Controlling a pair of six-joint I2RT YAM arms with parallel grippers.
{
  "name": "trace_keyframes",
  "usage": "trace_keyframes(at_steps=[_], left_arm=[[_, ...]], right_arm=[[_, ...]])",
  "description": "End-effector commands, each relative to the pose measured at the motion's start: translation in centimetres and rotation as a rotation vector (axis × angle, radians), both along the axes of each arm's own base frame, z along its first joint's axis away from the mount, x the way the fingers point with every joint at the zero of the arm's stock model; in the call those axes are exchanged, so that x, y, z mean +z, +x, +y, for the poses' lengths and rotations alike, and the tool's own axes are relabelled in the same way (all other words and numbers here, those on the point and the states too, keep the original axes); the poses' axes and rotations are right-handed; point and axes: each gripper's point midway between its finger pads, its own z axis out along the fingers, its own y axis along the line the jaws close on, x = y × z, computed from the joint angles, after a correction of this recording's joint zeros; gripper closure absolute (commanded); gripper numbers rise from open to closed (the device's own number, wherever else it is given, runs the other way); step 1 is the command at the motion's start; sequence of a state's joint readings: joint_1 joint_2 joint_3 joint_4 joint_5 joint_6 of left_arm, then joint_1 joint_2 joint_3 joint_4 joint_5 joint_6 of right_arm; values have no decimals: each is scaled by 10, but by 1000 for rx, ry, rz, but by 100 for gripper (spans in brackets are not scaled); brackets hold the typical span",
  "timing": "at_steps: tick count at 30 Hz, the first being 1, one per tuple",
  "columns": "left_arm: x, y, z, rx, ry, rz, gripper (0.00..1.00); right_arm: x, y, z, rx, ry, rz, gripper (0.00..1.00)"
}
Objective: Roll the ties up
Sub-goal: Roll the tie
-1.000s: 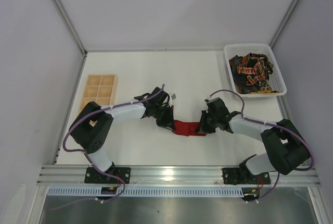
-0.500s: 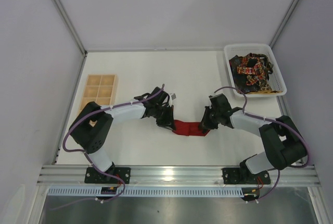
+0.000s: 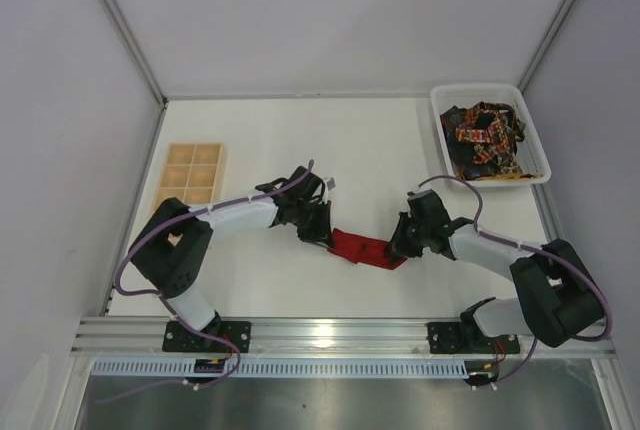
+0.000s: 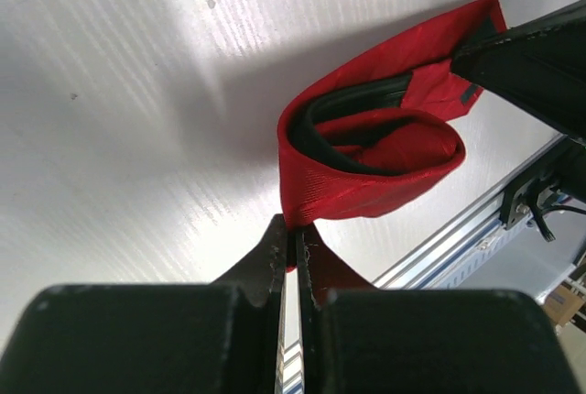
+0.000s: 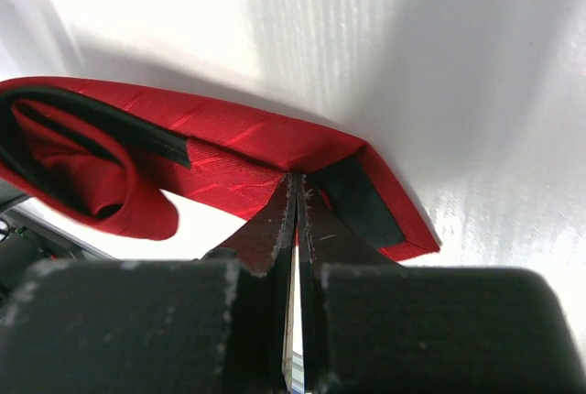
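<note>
A plain bright red tie (image 3: 364, 248) lies loosely folded between my two grippers near the table's middle front. My left gripper (image 3: 322, 235) is shut on its left end; in the left wrist view the jaws of this gripper (image 4: 295, 231) pinch the fabric's edge below a curled loop of the red tie (image 4: 366, 169) with dark lining inside. My right gripper (image 3: 401, 247) is shut on the right end. In the right wrist view, that gripper (image 5: 297, 183) clamps a folded edge of the red tie (image 5: 229, 142). Several dark patterned ties (image 3: 483, 138) lie piled at the back right.
A white basket (image 3: 541, 146) holds the patterned ties at the back right. A wooden tray (image 3: 190, 178) with square compartments sits at the left. The aluminium rail (image 3: 340, 335) runs along the near edge.
My right gripper has shifted slightly right and toward the near edge with the tie's end, so the red tie now lies slanted and a little longer. The left gripper has stayed put.
</note>
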State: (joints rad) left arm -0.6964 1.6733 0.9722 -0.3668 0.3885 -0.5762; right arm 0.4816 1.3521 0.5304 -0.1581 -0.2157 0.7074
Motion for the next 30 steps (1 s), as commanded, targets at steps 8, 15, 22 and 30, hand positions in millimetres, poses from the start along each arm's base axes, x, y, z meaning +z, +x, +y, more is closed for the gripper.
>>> trace_keyframes(at_steps=[8,15,22,30], left_arm=[[14,14,0,34,13,-44,100],[25,17,-13,44,-51,-40,100],[19,17,-12,40,-17,-33,99],[16,18,-9,44,19,-35,100]], right_arm=[[-4,-7,-2,45,-70,12,100],[8,6,10,78,-59,-25,99],[35,28,15,124,-92,-107,84],[61,33,47,216,17,-170,75]])
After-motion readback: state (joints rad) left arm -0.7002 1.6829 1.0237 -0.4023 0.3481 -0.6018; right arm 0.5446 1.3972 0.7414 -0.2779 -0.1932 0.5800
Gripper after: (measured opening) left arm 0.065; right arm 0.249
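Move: The left hand already pinches one end of the tie, its loose roll hanging about 4 cm to that hand's right, 1 cm back and 2 cm lower. From the right fingers, shut at the tail, the roll lies some 11 cm to the left, 1 cm ahead and slightly higher; the tail's dark-patched end is about 2 cm to their right and 1 cm back. The right hand opens, letting go of the tie's tail, and rises about 4 cm, veering forward and left. ##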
